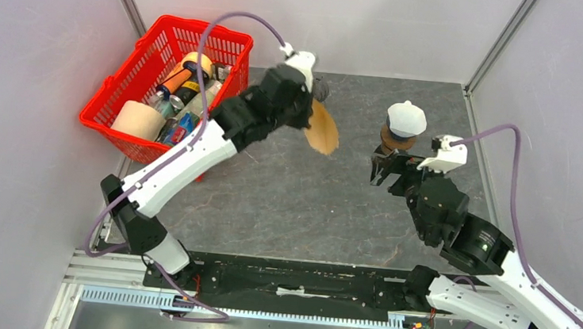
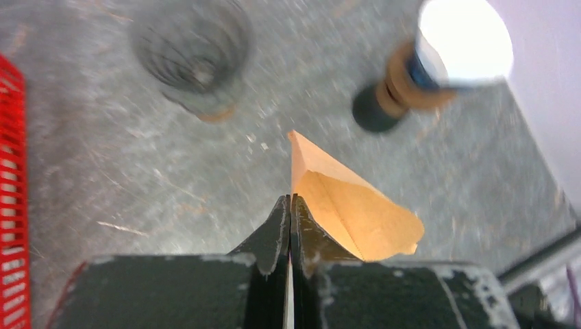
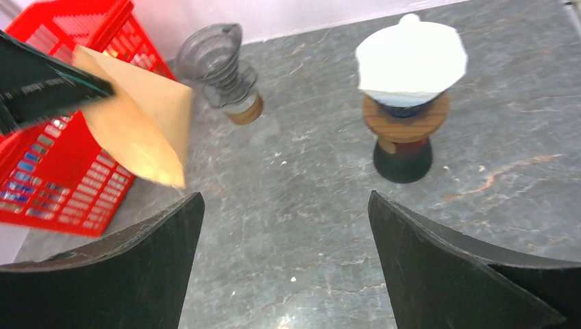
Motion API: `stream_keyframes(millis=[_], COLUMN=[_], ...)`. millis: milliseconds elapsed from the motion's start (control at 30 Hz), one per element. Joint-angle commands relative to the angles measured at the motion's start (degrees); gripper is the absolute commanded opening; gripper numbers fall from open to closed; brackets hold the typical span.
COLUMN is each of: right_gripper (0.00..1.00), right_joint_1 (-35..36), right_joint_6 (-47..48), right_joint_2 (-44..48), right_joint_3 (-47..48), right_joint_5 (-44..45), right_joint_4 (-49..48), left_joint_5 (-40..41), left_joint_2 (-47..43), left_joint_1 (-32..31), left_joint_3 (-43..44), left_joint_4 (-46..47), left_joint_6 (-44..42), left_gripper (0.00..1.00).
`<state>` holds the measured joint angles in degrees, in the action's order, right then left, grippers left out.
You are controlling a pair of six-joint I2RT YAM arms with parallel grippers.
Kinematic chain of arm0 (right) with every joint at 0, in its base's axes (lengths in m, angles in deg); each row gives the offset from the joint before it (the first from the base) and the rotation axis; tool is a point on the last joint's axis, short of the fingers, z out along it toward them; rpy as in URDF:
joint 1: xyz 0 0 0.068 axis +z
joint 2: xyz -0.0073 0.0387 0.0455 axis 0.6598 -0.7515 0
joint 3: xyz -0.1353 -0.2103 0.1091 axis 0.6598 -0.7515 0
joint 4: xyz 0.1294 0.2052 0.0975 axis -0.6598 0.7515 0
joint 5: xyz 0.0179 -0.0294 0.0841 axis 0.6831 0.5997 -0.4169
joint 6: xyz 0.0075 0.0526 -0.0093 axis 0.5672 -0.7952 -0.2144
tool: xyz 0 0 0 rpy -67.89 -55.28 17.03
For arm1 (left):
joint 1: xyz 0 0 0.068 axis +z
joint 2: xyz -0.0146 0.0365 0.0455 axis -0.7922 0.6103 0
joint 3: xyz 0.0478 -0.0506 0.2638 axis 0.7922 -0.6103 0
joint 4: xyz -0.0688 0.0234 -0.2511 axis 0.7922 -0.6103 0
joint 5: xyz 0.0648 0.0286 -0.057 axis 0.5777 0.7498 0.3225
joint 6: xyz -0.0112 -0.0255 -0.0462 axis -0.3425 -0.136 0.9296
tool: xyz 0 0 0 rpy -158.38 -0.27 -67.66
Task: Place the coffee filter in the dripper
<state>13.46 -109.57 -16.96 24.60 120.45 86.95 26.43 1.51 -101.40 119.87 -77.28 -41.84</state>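
Note:
My left gripper point(image 2: 291, 203) is shut on one edge of the brown paper coffee filter point(image 2: 349, 209), which hangs in the air above the table point(image 1: 285, 204). From above, the filter point(image 1: 323, 131) sticks out to the right of the left gripper point(image 1: 307, 116). A clear grey dripper point(image 3: 218, 63) with a wooden collar stands beyond it; in the top view only its edge point(image 1: 321, 87) shows behind the left wrist. My right gripper point(image 3: 286, 195) is open with nothing between its fingers, high over the table. In the top view it point(image 1: 384, 167) sits just in front of a white-topped stand.
A white filter cone on a wooden and black stand point(image 1: 405, 125) rises at the back right. A red basket point(image 1: 166, 82) with cans, bottles and a paper roll sits at the back left. Grey walls enclose the table on three sides.

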Motion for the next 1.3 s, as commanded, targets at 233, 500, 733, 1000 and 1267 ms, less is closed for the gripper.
stream_keyframes(millis=[233,500,733,1000,1267], right_gripper=[0.97,0.97,0.97,0.97,0.97], right_joint_1=[-0.1,-0.1,-0.1,-0.1,-0.1], right_joint_6=[-5.7,-6.4,-6.3,-6.4,-5.9], right_joint_2=[2.1,1.8,1.4,1.3,1.8], right_joint_3=[-2.2,-1.2,-1.1,-1.1,-1.0], right_joint_5=[12.1,13.0,13.3,13.6,14.3], right_joint_4=[5.2,6.4,6.5,6.5,6.5], left_joint_5=[-18.4,-19.7,-16.6,-12.3,-13.0], left_joint_2=[14.6,23.0,23.7,24.5,27.6], left_joint_1=[17.6,20.1,20.8,21.7,22.6], left_joint_3=[18.7,26.1,25.7,25.8,28.1], left_joint_4=[0.9,-2.6,-3.8,-5.0,-5.6], left_joint_6=[10.0,14.1,16.0,17.1,17.7], left_gripper=[0.02,0.02,0.02,0.03,0.14])
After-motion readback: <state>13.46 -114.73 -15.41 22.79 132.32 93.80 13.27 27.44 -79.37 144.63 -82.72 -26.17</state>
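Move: About 15 cm ahead of the left hand, neither left nor right of it, and some 12 cm lower stands the clear dripper, for which the brown coffee filter already in its fingers is meant. The blue dripper with the white filter is roughly 32 cm to that hand's right, 3 cm ahead and 8 cm lower. From the right hand the clear dripper lies about 25 cm ahead, 27 cm left and 13 cm lower. Carrying the brown filter by its edge, the left hand sweeps forward about 16 cm to the clear dripper, drifting 5 cm left; it first rises slightly, then sinks onward, turning some 20 degrees counter-clockwise, fingertips tipping down and left side dipping, grip kept. The empty right hand backs off 4 cm to the right, sinking 2 cm, still open, turning slightly clockwise. ##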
